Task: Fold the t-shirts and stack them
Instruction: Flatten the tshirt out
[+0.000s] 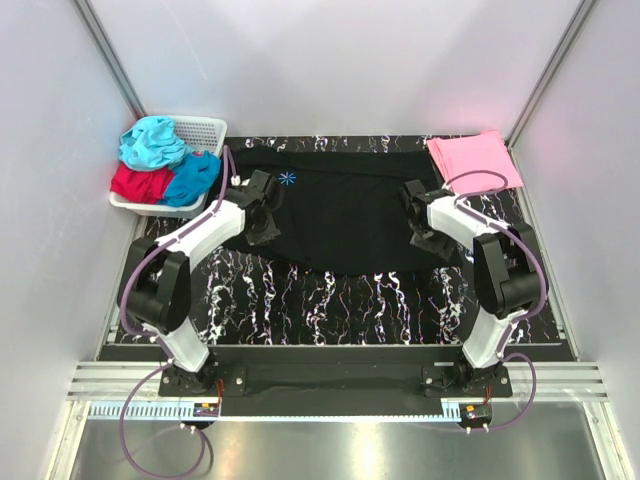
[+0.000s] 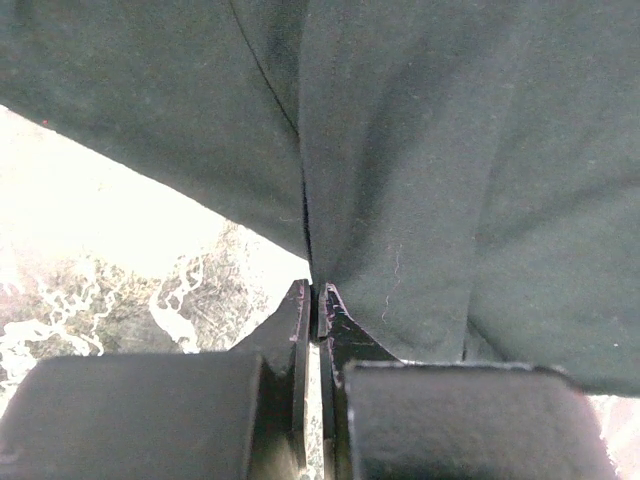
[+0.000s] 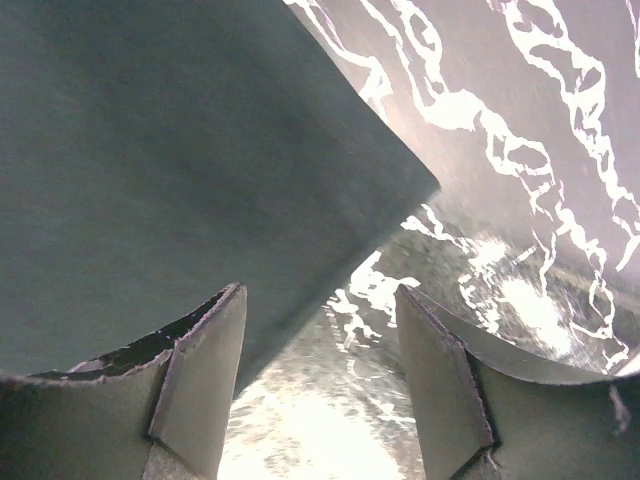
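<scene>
A large black t-shirt point(image 1: 340, 210) with a small light-blue starburst point(image 1: 289, 179) lies spread across the back half of the table. My left gripper point(image 1: 268, 212) is at its left side. In the left wrist view that gripper point(image 2: 318, 300) is shut, pinching the edge of the black t-shirt point(image 2: 420, 150), and the cloth creases up from the tips. My right gripper point(image 1: 415, 218) sits at the shirt's right side. It point(image 3: 320, 320) stands open, with nothing between its fingers and the black t-shirt's edge point(image 3: 150, 150) just past the left fingertip. A folded pink t-shirt point(image 1: 475, 160) lies at the back right.
A white lattice basket point(image 1: 205, 130) stands at the back left and holds teal point(image 1: 152, 142), red point(image 1: 140, 183) and blue point(image 1: 192, 178) t-shirts. The table point(image 1: 330, 300) is black marble with white veins. Plain walls enclose it on three sides.
</scene>
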Robot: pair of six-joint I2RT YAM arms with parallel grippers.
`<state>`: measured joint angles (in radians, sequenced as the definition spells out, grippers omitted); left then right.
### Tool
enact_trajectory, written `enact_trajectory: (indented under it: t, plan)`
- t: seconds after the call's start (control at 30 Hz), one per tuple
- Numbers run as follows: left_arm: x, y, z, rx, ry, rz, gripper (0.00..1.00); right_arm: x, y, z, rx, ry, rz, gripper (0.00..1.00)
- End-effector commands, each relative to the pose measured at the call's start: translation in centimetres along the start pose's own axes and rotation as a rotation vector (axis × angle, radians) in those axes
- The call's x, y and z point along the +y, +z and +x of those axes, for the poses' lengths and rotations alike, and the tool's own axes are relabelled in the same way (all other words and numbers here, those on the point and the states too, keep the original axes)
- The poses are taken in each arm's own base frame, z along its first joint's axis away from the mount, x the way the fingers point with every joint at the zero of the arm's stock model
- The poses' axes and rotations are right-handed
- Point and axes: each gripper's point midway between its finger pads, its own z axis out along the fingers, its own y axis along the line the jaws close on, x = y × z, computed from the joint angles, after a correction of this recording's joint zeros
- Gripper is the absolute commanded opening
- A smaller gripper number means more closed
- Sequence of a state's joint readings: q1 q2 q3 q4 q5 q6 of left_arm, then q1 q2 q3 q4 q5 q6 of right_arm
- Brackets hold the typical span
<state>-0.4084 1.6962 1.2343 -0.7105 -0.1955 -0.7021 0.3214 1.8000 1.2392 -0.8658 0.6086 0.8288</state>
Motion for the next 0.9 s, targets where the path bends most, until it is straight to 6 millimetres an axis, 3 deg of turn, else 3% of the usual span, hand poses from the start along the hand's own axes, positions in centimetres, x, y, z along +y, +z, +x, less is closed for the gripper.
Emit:
enact_trajectory:
  t: [0.0,0.27,0.4,0.5,0.63,0.87]
  plan:
    - [0.1,-1.6,-1.2,-0.068,0.01,0.016,0.0,-2.2,0.3,0.2,-0.024,0.058,0.056,0.68]
    - [0.7,-1.8,-0.8,-0.069,0.018,0.012,0.0,-6.4,2.4,2.6,0.038,0.152,0.077,0.68]
    - [0.6,-1.9,-0.7,-0.066,0.026,0.016,0.0,-5.9,2.9,2.8,0.066,0.154,0.026,0.68]
    - [0.5,-2.0,-0.8,-0.067,0.027,0.021,0.0,-4.8,3.1,2.0,0.065,0.146,-0.04,0.69]
    - [0.5,-2.1,-0.9,-0.07,0.032,0.022,0.0,-3.2,1.9,0.1,0.025,0.15,-0.152,0.68]
    - [0.5,-1.9,-0.8,-0.063,0.032,0.02,0.0,-3.8,3.2,-0.4,0.046,0.193,-0.146,0.65]
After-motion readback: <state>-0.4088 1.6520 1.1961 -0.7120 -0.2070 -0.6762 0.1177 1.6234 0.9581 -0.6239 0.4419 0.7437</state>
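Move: The black t-shirt's near right corner lies about 6 cm to the right of the open right hand, 3 cm back and some 4 cm below. The folded pink t-shirt stands roughly 21 cm ahead of that hand and 7 cm to its right. From the left hand, shut at the shirt's near edge, the same corner is about 48 cm to the right and 5 cm back; the blue snowflake print is about 15 cm ahead and 6 cm right. The right hand, fingers staying open, sweeps back about 7 cm and right about 5 cm while sinking some 3 cm, out beyond the shirt's near edge, then turns around and comes forward about 4 cm to the near right corner, its wrist rolling about 10 degrees so the fingers point more steeply down, the corner ending close in front of the gap between them. The left hand keeps its fingers shut on a fold by the near edge, lifting about 1 cm and settling again about 1 cm farther back and slightly left. ##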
